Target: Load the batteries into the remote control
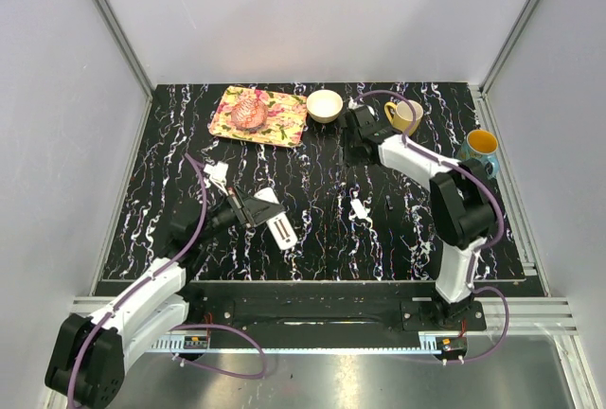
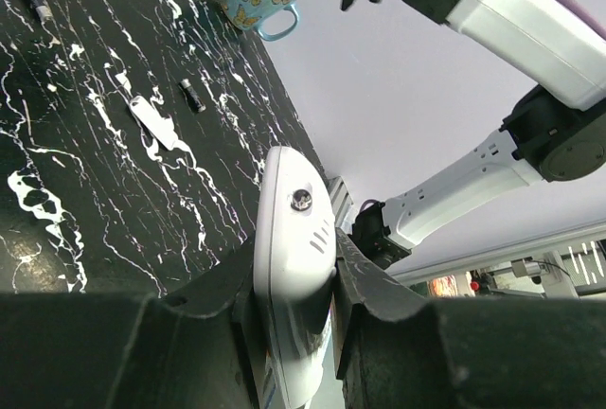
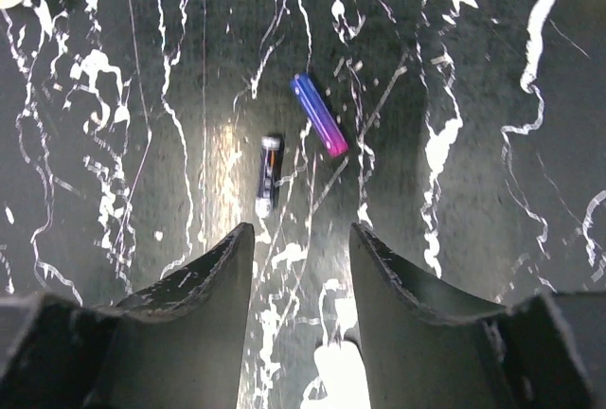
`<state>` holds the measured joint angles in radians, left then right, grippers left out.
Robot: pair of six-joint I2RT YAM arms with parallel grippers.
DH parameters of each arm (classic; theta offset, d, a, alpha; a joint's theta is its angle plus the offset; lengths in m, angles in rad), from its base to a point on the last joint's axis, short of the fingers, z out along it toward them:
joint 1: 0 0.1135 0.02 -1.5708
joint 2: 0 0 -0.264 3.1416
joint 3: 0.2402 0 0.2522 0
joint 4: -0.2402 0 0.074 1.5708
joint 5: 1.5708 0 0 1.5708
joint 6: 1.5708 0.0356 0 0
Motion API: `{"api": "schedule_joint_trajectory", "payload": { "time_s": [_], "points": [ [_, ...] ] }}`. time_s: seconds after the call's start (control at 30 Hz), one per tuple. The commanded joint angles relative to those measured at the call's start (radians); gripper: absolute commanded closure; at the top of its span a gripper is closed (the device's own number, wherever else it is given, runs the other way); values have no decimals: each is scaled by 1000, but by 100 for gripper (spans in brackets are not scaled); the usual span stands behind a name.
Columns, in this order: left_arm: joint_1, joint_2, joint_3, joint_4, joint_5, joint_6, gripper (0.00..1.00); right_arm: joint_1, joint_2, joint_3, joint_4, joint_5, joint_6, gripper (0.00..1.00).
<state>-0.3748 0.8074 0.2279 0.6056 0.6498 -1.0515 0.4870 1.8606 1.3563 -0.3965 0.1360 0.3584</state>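
The remote control (image 2: 295, 210), a slim white bar, is clamped between the fingers of my left gripper (image 2: 295, 253), which is shut on it. From above, the remote control (image 1: 281, 229) juts toward the table's middle from the left gripper (image 1: 254, 210). My right gripper (image 3: 301, 239) hangs open at the back of the table with nothing between its fingers. Just beyond its fingertips lie two batteries, a dark blue one (image 3: 269, 174) and a purple-pink one (image 3: 319, 127). A third dark battery (image 1: 386, 204) lies mid-table beside a small flat white cover piece (image 1: 360, 208).
A floral tray (image 1: 258, 114) holding a pink object, a white bowl (image 1: 325, 104) and a yellow mug (image 1: 402, 115) line the back edge. A blue mug (image 1: 478, 147) stands at the right. Metal rails frame the black marbled table.
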Motion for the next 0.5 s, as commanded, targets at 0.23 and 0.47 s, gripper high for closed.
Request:
{"api": "schedule_joint_trajectory", "payload": {
  "time_s": [0.23,0.47],
  "points": [
    [2,-33,45,-55,-53,62,100,27,218,225,-68,20,33,52],
    [1,-43,48,-83,-50,79,100,41,267,247,-77,33,44,51]
  ]
}}
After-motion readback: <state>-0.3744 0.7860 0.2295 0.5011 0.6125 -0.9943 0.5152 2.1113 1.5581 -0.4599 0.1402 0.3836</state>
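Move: The black battery lies about 2 cm ahead of the open right hand, 3 cm to its left and some 7 cm below. The purple battery is about 4 cm beyond the black one and 2 cm right of it; the white battery cover is roughly 7 cm back from the hand and 4 cm to its right. From the left hand, still holding the remote, the black battery is some 18 cm ahead, 13 cm right and 20 cm down. The right hand sinks about 5 cm towards the black battery, easing left and forward with its fingers staying open. ##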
